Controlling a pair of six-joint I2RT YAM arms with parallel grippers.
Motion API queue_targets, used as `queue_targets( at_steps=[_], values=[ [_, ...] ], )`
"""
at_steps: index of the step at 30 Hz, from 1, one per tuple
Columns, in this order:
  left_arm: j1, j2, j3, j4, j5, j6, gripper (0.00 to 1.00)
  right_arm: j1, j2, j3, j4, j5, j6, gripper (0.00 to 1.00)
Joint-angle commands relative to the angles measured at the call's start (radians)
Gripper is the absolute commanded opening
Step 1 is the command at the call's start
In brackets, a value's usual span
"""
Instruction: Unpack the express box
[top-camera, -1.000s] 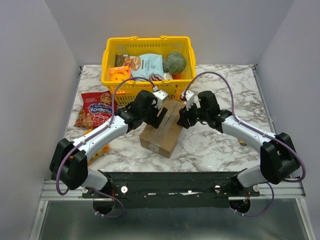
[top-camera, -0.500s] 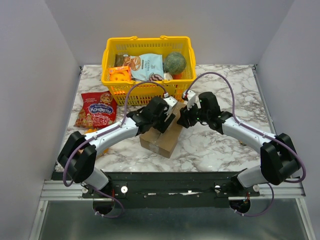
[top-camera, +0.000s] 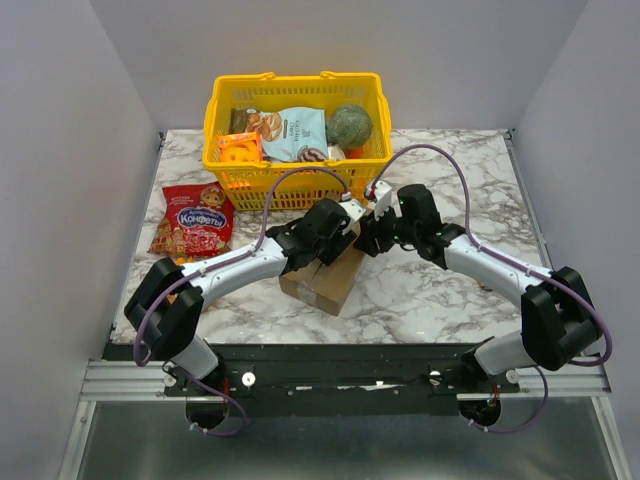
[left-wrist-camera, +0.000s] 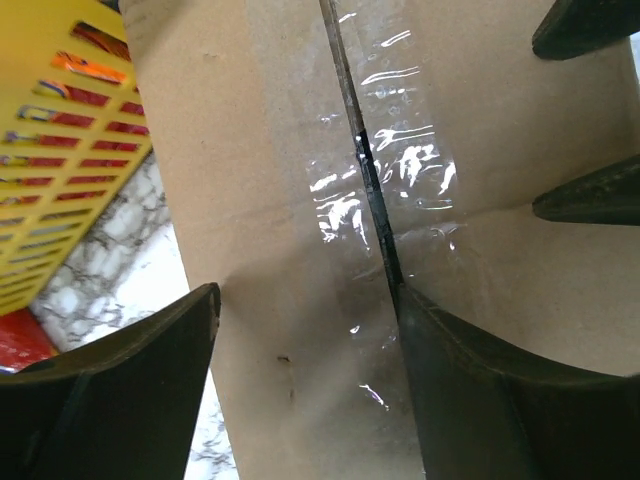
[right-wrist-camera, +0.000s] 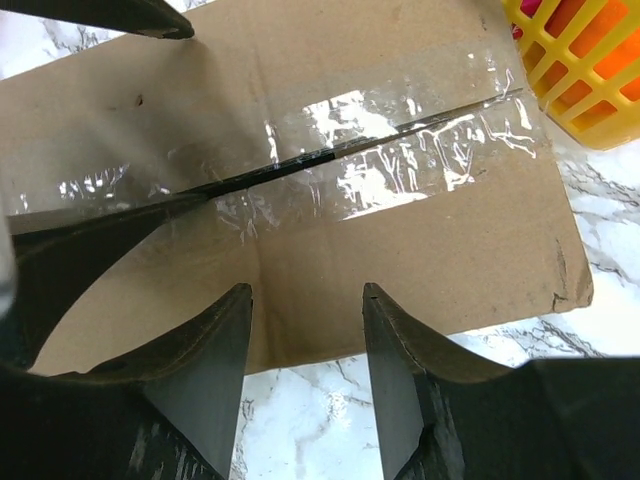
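The express box (top-camera: 322, 287) is a brown carton lying shut on the marble table, its top seam (right-wrist-camera: 400, 150) covered with clear tape. My left gripper (top-camera: 338, 243) hovers over the box top (left-wrist-camera: 270, 180), open; one fingertip (left-wrist-camera: 405, 310) rests at the seam, the other finger (left-wrist-camera: 150, 370) hangs at the box's left edge. My right gripper (top-camera: 366, 238) is open above the box's right side (right-wrist-camera: 420, 250), with nothing between its fingers (right-wrist-camera: 410, 370). The two grippers face each other across the seam.
A yellow shopping basket (top-camera: 225, 110) with several grocery items stands just behind the box and shows in both wrist views (left-wrist-camera: 60, 150) (right-wrist-camera: 580, 70). A red candy bag (top-camera: 192, 220) lies at the left. Something orange lies under the left arm.
My left arm has lowered and turned a little over the box, with its open gripper at the taped seam. The right arm has barely moved.
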Motion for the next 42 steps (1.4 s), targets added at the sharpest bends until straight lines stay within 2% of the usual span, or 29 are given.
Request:
queue_targets(
  at_steps=[1,2,5,8,13,18,20,22,28,32,34,35,36,38,40,41,42],
  values=[
    [0.036,0.017,0.053,-0.146,-0.094,0.1,0.7,0.01,0.026,-0.053,-0.125,0.01,0.008,0.57],
    [0.044,0.002,0.062,-0.155,-0.074,0.106,0.63,0.01,0.028,-0.053,-0.128,0.01,-0.006,0.57],
    [0.056,-0.045,0.094,-0.155,-0.07,0.163,0.49,0.01,0.022,-0.065,-0.134,0.028,-0.032,0.57],
    [0.082,-0.079,0.113,-0.166,-0.036,0.177,0.42,0.01,0.023,-0.082,-0.134,0.042,-0.058,0.58],
    [0.123,-0.089,0.084,-0.146,0.005,0.206,0.31,0.01,0.037,-0.076,-0.142,0.044,-0.062,0.58],
    [0.139,-0.093,0.067,-0.119,0.01,0.254,0.26,0.01,0.049,-0.066,-0.151,0.044,-0.063,0.58],
    [0.143,-0.105,0.076,-0.126,0.024,0.264,0.1,0.01,0.048,-0.068,-0.151,0.051,-0.065,0.58],
    [0.151,-0.112,0.114,-0.154,0.03,0.257,0.01,0.01,0.048,-0.068,-0.149,0.048,-0.065,0.58],
    [0.165,-0.154,0.153,-0.232,0.131,0.205,0.0,0.008,0.029,-0.079,-0.142,0.048,-0.06,0.61],
    [0.179,-0.19,0.102,-0.252,0.248,0.189,0.0,0.01,-0.036,-0.045,-0.163,-0.019,-0.077,0.69],
    [0.186,-0.202,0.081,-0.258,0.315,0.186,0.0,0.01,-0.072,-0.002,-0.235,-0.138,-0.188,0.73],
    [0.196,-0.213,0.073,-0.257,0.344,0.204,0.0,0.01,-0.101,0.027,-0.267,-0.186,-0.247,0.79],
    [0.212,-0.214,0.059,-0.254,0.373,0.215,0.0,0.01,-0.113,0.08,-0.357,-0.239,-0.411,0.81],
    [0.232,-0.219,0.055,-0.246,0.464,0.246,0.0,0.01,-0.13,0.128,-0.446,-0.354,-0.579,0.87],
    [0.271,-0.214,0.071,-0.251,0.545,0.243,0.0,0.01,-0.136,0.173,-0.514,-0.383,-0.736,0.91],
    [0.286,-0.202,0.084,-0.258,0.652,0.238,0.0,0.01,-0.126,0.193,-0.563,-0.427,-0.809,0.93],
    [0.295,-0.198,0.096,-0.266,0.703,0.244,0.0,0.011,-0.098,0.217,-0.665,-0.444,-0.95,0.99]
  ],
)
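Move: The left hand is over the box's left flap, right finger in the slit; the flap's inner edge lies about 3 cm right and 1 cm back, at fingertip height. The box's middle is some 3 cm back, 2 cm right and 4 cm lower. The yellow basket sits about 22 cm ahead, 5 cm left; the red candy bag roughly 27 cm left, 6 cm ahead and 7 cm down. From the right hand, the box's middle is about 8 cm left, 3 cm back and 4 cm down. Up about 7 cm and left about 5 cm, the left hand shuts its fingers on the left flap's inner edge and swings it open, going slightly forward, then back, as it turns a little clockwise. The right hand stays by the right flap, edging left, then quickly withdraws back and up some 5 cm each way, opening wider and turning counter-clockwise. ##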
